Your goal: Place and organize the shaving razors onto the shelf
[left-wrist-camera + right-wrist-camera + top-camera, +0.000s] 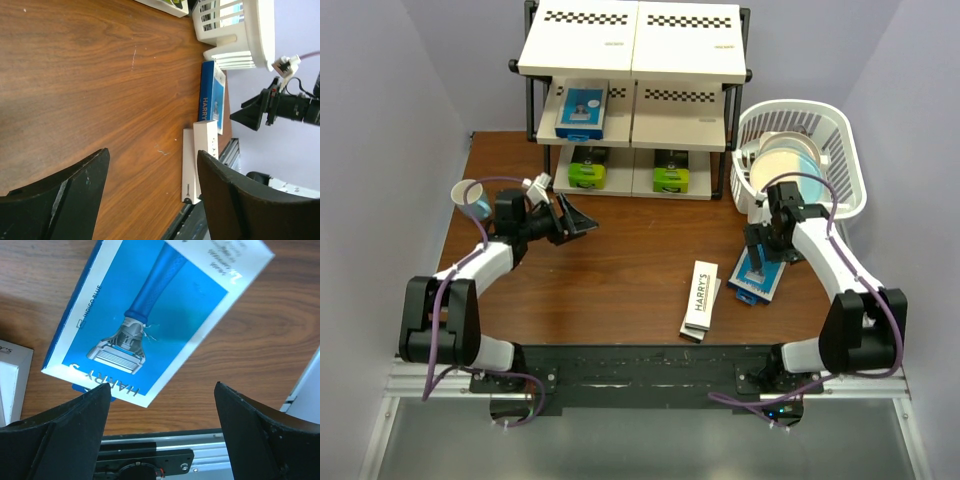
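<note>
The shelf (632, 45) stands at the back of the table. One blue-and-white razor box (582, 110) lies on its middle tier, left side. Two black boxes with lime-green ends (588, 167) (671, 172) sit on the bottom tier. Two long white HARRY'S boxes (701, 300) (200, 160) lie stacked askew near the front edge. A second blue-and-white box (757, 280) (150, 315) (210, 95) lies flat on the table. My right gripper (757, 255) (162, 400) hangs open just over its near end, holding nothing. My left gripper (578, 222) (152, 195) is open and empty, left of centre, pointing right.
A white plastic basket (840, 150) (240, 35) holding a white-and-blue plate (782, 165) stands at the back right, close behind the right arm. A paper cup (472, 197) sits by the left arm. The metal rail (200, 445) runs along the table's front edge.
</note>
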Tool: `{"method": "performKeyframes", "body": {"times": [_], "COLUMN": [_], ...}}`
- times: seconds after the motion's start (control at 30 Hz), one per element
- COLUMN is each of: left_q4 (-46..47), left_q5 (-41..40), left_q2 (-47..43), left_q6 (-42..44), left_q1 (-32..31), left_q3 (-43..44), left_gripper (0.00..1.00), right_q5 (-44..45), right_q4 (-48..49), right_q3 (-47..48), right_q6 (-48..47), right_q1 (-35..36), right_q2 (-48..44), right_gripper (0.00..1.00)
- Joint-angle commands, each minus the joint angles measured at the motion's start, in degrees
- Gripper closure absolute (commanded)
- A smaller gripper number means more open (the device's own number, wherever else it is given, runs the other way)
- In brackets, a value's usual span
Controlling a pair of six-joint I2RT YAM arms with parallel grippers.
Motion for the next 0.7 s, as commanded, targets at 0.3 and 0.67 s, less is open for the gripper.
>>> {"method": "performKeyframes", "body": {"times": [0.3,0.67], "left_q4": [-3.36,-0.47], "left_q5": [2.53,1.57], "left_q2": [-3.64,-10.06], "left_q6": [8.80,6.25], "left_q1": [3.09,5.20], "left_q3": [3.41,-0.71], "left_gripper": [0.26,0.27], "right_q5": [-11.16,-19.32], "right_q4": [2.13,4.42], "right_q3": [-0.36,0.07], "right_q6": [2.67,3.37], "right_q1": [3.67,17.66], "right_q2": [9.47,16.94], "right_gripper": [0.17,0.17]}}
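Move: The right hand's open fingers hang over the blue Harry's razor box, whose middle is about 8 cm below them and some 2 cm to the left. The white Harry's box, lying on another box, is roughly 16 cm left and 8 cm back, about 7 cm lower; the laundry basket is some 24 cm ahead and 9 cm right. From the left hand the blue box is about 43 cm right, 8 cm back and 12 cm down. The right hand sinks about 6 cm beside a sweep of some 11 cm to the left and slightly back, low across the blue box towards the white Harry's box, its tips tilting back towards the base while it turns about 15 degrees counter-clockwise, fingers wide open; its left finger comes against the white box's far end and its right finger down at the blue box. The empty left hand drifts about 3 cm up and 3 cm left, still open. ##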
